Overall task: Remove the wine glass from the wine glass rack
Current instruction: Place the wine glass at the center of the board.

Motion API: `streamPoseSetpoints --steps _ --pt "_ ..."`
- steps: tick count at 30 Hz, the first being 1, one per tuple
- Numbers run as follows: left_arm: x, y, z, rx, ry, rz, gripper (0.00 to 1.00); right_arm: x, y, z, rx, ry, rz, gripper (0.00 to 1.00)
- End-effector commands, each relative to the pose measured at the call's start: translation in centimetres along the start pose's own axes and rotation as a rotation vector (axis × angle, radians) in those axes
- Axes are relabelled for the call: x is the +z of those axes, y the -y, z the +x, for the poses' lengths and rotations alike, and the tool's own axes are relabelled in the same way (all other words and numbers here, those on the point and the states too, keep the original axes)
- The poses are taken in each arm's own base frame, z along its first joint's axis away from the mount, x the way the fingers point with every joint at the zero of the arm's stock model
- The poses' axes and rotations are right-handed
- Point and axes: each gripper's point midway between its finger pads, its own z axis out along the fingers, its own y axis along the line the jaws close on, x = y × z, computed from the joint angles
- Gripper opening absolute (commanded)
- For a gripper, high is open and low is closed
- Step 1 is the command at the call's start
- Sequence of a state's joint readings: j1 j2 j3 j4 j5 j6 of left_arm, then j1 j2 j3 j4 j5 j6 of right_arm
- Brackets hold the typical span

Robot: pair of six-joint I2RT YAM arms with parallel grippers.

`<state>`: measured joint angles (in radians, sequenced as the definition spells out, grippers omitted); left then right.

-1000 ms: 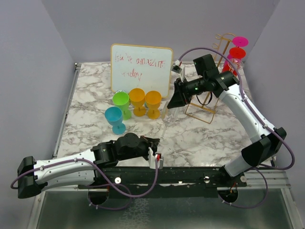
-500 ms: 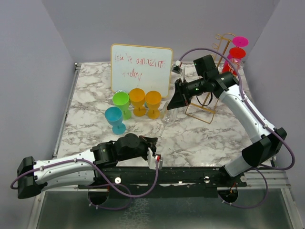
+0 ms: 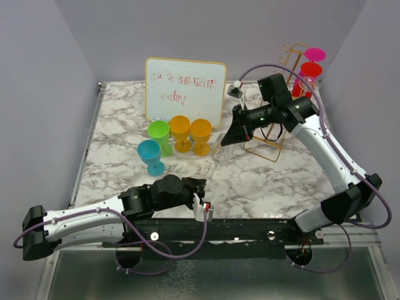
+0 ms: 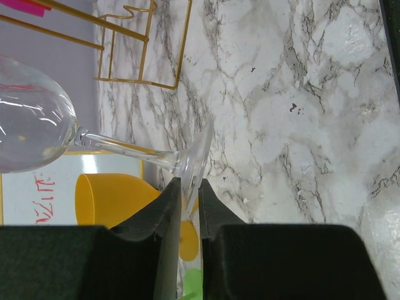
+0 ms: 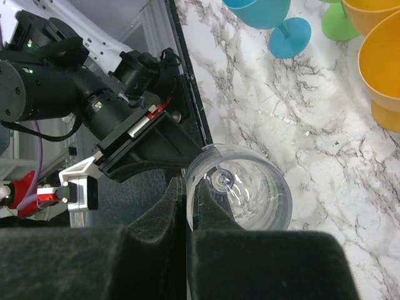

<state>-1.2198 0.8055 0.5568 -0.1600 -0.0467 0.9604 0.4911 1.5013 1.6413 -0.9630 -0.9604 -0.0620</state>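
A clear wine glass (image 3: 224, 150) hangs tilted over the marble table, between both arms and off the gold wire wine glass rack (image 3: 259, 154). My right gripper (image 3: 229, 140) is shut on the bowl's rim (image 5: 201, 164), one finger inside and one outside. My left gripper (image 3: 202, 183) is at the glass's foot (image 4: 199, 150). Its jaws stand a narrow slit apart, and the foot's edge lies loosely between the tips (image 4: 189, 181). The bowl (image 4: 31, 125) points away toward the rack's base (image 4: 140, 82).
Red (image 3: 310, 69) and pink (image 3: 315, 53) glasses hang on the rack's far side. Blue (image 3: 150, 153), green (image 3: 159, 130) and two orange cups (image 3: 180, 128) (image 3: 200, 131) stand left of the glass, before a whiteboard (image 3: 185, 87). The table's front edge runs close behind my left gripper.
My right jaws have closed onto the glass's rim, and the glass still hangs tilted between both arms. My left jaws have eased apart a little.
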Motion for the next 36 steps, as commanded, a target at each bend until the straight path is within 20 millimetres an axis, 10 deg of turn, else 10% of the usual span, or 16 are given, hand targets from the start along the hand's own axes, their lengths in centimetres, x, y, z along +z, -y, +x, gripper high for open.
streamPoseSetpoints --steps 1,19,25,28,36 --pt "-0.7 -3.5 -0.9 -0.052 0.027 -0.149 0.21 -0.2 -2.1 0.8 0.015 -0.017 -0.045 0.00" --pt "-0.9 -1.9 -0.9 -0.115 0.031 -0.077 0.44 -0.5 -1.9 -0.1 0.003 0.012 0.003 0.01" --pt "-0.9 -1.7 -0.8 -0.124 0.023 -0.071 0.61 -0.6 -1.2 -0.3 0.005 0.018 0.045 0.00" --pt "-0.8 -1.6 -0.6 -0.136 0.014 -0.066 0.96 -0.6 -0.4 -0.5 -0.001 0.023 0.092 0.00" --pt "-1.2 -1.6 -0.7 -0.210 0.015 -0.082 0.99 -0.9 3.2 -1.1 0.036 0.054 0.289 0.00"
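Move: The clear wine glass hangs between my hands. Its foot is still at my left fingertips, with its middle about 4 cm ahead, 3 cm right and 7 cm above that hand; from my right hand, which grips the rim, the middle is roughly 4 cm back, 3 cm left and 7 cm below. From the right hand, the right orange glass stands some 16 cm ahead and 8 cm left, the left orange glass 18 and 15, the blue glass 8 and 25, all about 23 cm lower. I let go of the glass's foot with my left hand, spreading its nearly shut fingers wide while that hand all but stays in place, tilting only slightly. My right hand keeps its pinch on the rim, eases back under 1 cm, then goes about 2 cm forward and a little down, turning clockwise about 10 degrees with its fingers tipping lower, to bring the glass towards the orange glasses. ##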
